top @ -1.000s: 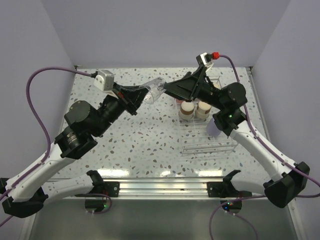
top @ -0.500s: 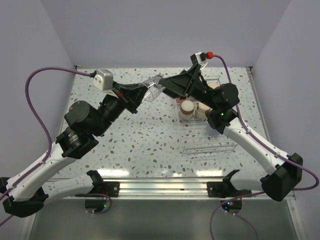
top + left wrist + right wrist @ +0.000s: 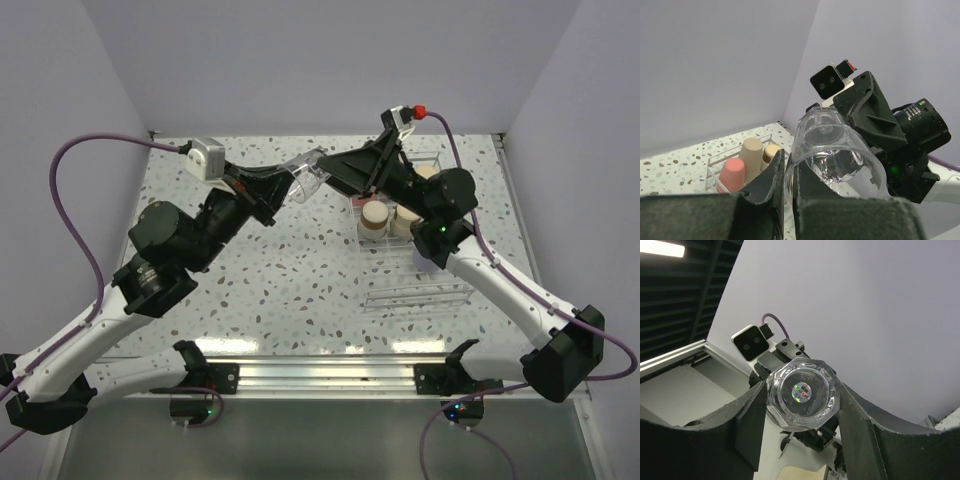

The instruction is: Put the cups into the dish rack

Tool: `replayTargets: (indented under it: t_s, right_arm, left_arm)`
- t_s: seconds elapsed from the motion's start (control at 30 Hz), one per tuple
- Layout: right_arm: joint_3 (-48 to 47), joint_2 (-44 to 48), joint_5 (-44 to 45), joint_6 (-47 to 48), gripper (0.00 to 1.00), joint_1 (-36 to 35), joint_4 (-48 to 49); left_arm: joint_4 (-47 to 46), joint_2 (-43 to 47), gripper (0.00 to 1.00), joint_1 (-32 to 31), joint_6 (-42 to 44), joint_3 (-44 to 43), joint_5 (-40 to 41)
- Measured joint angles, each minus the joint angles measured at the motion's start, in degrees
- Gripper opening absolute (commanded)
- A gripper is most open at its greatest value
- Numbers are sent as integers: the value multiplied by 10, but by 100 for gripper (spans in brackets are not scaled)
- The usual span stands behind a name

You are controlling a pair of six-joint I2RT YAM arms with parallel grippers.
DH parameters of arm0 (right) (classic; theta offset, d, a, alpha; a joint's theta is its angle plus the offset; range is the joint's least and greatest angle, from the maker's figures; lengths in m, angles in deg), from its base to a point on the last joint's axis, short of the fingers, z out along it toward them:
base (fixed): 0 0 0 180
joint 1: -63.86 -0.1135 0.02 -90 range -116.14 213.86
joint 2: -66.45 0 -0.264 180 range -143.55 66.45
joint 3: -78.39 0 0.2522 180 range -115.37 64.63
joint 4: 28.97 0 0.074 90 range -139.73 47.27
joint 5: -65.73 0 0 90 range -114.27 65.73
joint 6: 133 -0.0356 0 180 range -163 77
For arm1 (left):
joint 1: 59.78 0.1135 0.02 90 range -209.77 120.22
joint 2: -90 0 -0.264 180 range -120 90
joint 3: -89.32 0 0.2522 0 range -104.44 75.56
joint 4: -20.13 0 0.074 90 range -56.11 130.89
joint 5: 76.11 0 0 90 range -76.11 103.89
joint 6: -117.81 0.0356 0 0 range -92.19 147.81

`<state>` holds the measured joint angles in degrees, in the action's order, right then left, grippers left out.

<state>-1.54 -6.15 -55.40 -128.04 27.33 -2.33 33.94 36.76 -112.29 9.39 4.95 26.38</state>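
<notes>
A clear glass cup (image 3: 308, 180) hangs in the air over the back of the table, between both arms. My left gripper (image 3: 290, 183) is shut on its rim, one finger inside the mouth and one outside (image 3: 788, 175). My right gripper (image 3: 326, 177) has its fingers against both sides of the cup's octagonal base (image 3: 802, 392). The dish rack (image 3: 420, 298) lies at the right. Two beige cups (image 3: 375, 218) stand upside down in its far end. In the left wrist view a pink cup (image 3: 731, 172), a tall tan cup (image 3: 751, 152) and a beige cup (image 3: 771, 152) stand in the rack (image 3: 714, 161).
The speckled table (image 3: 290, 280) is walled by lavender panels at the back and both sides. The rack's near compartments (image 3: 415, 285) hold nothing that I can see. The right arm's forearm (image 3: 500, 290) crosses above the rack's right side.
My right gripper came in from the right and closed its fingers around the base of the clear cup. The left gripper lifted the cup a little and kept its grip on the rim.
</notes>
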Motion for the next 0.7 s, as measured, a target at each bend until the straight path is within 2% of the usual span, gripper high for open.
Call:
replayTargets:
  t_s: [0.03, 0.13, 0.17, 0.23, 0.27, 0.47, 0.57, 0.7]
  right_arm:
    - [2, 1, 2, 1, 0, 0, 0]
    - [11, 7, 8, 3, 0, 0, -1]
    - [15, 10, 10, 7, 0, 0, -3]
    - [20, 18, 15, 22, 0, -1, -7]
    - [21, 21, 17, 30, 0, -1, -13]
    - [20, 49, 21, 88, 0, -1, -66]
    - [12, 65, 28, 132, 0, -1, -116]
    - [-16, 89, 49, 209, 0, 2, -217]
  left_arm:
    - [2, -1, 1, 0, 0, -1, 2]
    - [16, -5, 18, 0, -1, -7, 6]
    - [22, -6, 31, 0, -2, -9, 8]
    - [37, -8, 41, 0, -2, -11, 15]
    - [44, -8, 50, 0, -4, -11, 19]
    - [87, -1, 81, 0, -8, -12, 40]
    - [110, 3, 87, 0, -11, -12, 50]
    - [140, 15, 90, 0, -11, -12, 70]
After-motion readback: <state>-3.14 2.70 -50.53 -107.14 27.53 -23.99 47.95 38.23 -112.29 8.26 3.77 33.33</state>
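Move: The clear cup hangs between the two hands, its rim wall in the left fingers and its base already in the right ones: its middle is about 3 cm ahead, 3 cm right and 2 cm above the left hand, and roughly 4 cm left of and 1 cm above the right hand, level with it in reach. From the right hand, the rack's middle is some 21 cm ahead, 24 cm right and 50 cm down; the red cup in it is about 27 cm ahead and 12 cm right, the brown-banded cup 21 cm ahead and 14 cm right, both nearly as low. The left hand lets go of the clear cup's rim, its fingers going from almost shut to nearly wide open as it sinks about 4.5 cm and tips some 10 degrees downward, then also slides 2 cm to the left, away from the cup. The right hand keeps its grip on the cup's base and eases about 2 cm right and a little down, its wrist turning clockwise while the left-pointing fingers dip, each by a dozen degrees or so. ##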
